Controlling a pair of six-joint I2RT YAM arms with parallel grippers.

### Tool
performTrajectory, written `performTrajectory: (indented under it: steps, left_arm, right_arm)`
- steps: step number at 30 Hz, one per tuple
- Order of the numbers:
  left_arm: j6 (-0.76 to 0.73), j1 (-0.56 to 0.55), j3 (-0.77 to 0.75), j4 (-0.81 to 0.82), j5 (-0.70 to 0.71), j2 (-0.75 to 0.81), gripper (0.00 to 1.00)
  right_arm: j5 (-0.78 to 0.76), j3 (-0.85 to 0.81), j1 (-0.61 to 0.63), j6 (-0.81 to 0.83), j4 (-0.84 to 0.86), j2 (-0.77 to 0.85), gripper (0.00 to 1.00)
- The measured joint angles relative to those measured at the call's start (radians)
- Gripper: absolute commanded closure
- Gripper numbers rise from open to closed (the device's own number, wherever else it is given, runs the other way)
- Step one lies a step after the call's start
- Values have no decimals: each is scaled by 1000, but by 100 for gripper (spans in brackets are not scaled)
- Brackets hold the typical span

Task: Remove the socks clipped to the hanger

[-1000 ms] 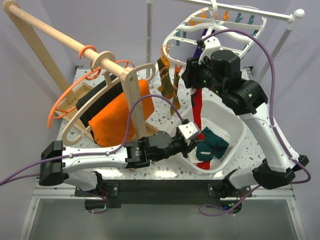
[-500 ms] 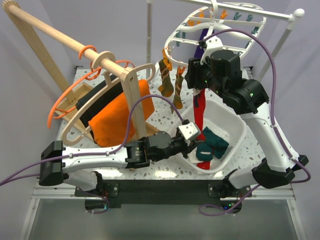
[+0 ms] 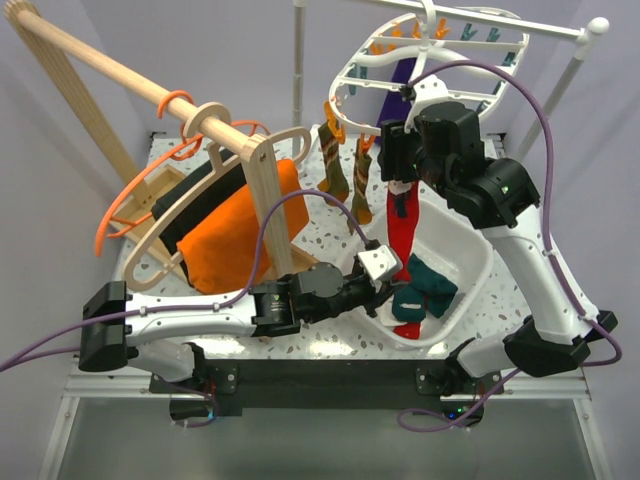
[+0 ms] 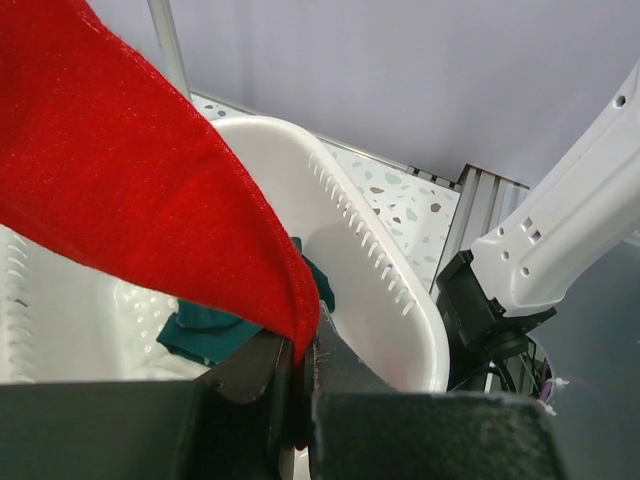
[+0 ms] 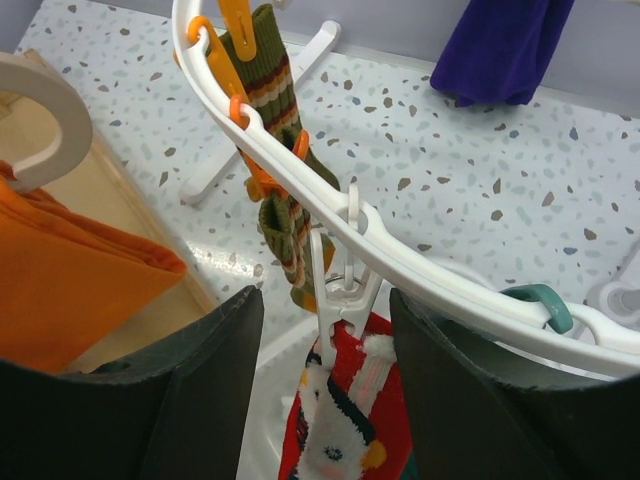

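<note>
The white oval hanger (image 3: 352,78) hangs at the back right, and its rim (image 5: 440,275) crosses the right wrist view. A red sock with white marks (image 3: 400,222) hangs from a white clip (image 5: 340,290) over the white tub. My right gripper (image 5: 325,385) is open, its jaws standing either side of that clip. My left gripper (image 4: 296,385) is shut on the red sock's lower end (image 4: 150,200) above the tub. Two brown-striped socks (image 3: 345,175) hang from orange clips (image 5: 262,180). A purple sock (image 5: 500,45) hangs farther back. Dark green socks (image 3: 425,285) lie in the tub.
A white perforated tub (image 3: 475,255) stands on the speckled table under the hanger. A wooden rack (image 3: 150,95) with wooden coat hangers, thin orange hangers and orange and black cloths (image 3: 230,235) fills the left. A white rail (image 3: 520,25) carries the hanger's hook.
My right gripper has moved right along the hanger, now straddling the red sock's clip. The hanger and its striped socks have swung a little right. The left gripper has stayed put.
</note>
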State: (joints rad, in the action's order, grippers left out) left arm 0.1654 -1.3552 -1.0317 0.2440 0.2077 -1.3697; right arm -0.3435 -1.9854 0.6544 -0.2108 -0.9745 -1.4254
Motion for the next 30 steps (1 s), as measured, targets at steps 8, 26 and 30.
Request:
performTrajectory:
  steps: [8,26,30]
  left_arm:
    - [0,0,0,0,-16,-11,100]
    - [0,0,-2,1,-30,-31,100]
    - [0,0,-5,1,-36,-45,100]
  right_arm:
    - [-18,-23,0,8,-6,-8,47]
    - [-89,-82,2,52,-11,-73,97]
    - [-92,-82,3,58,-11,-73,100]
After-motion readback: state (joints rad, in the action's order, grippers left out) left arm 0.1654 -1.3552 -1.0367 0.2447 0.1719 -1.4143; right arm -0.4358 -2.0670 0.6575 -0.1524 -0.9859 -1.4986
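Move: Just ahead of the open right fingers, about 2 cm farther out and 1 cm to their right, hangs the white clip with the red sock. The nearer striped sock hangs roughly 8 cm ahead and 7 cm left of this hand, some 5 cm lower. The left hand holds the red sock's lower end; the basket's middle lies about 12 cm ahead, 9 cm right and 20 cm below it, the teal sock 8 cm ahead, 10 cm right and 22 cm below. Reaching about 2 cm forward around the white clip with a slight dip and rise, the right hand tips its left side down some 5 degrees and closes its fingers from about half open, pinching the clip and stopping on it. The left hand keeps the red sock's lower end shut in its fingers and eases down about 1.5 cm, and a little to the right, drawing the sock away from the clip. ##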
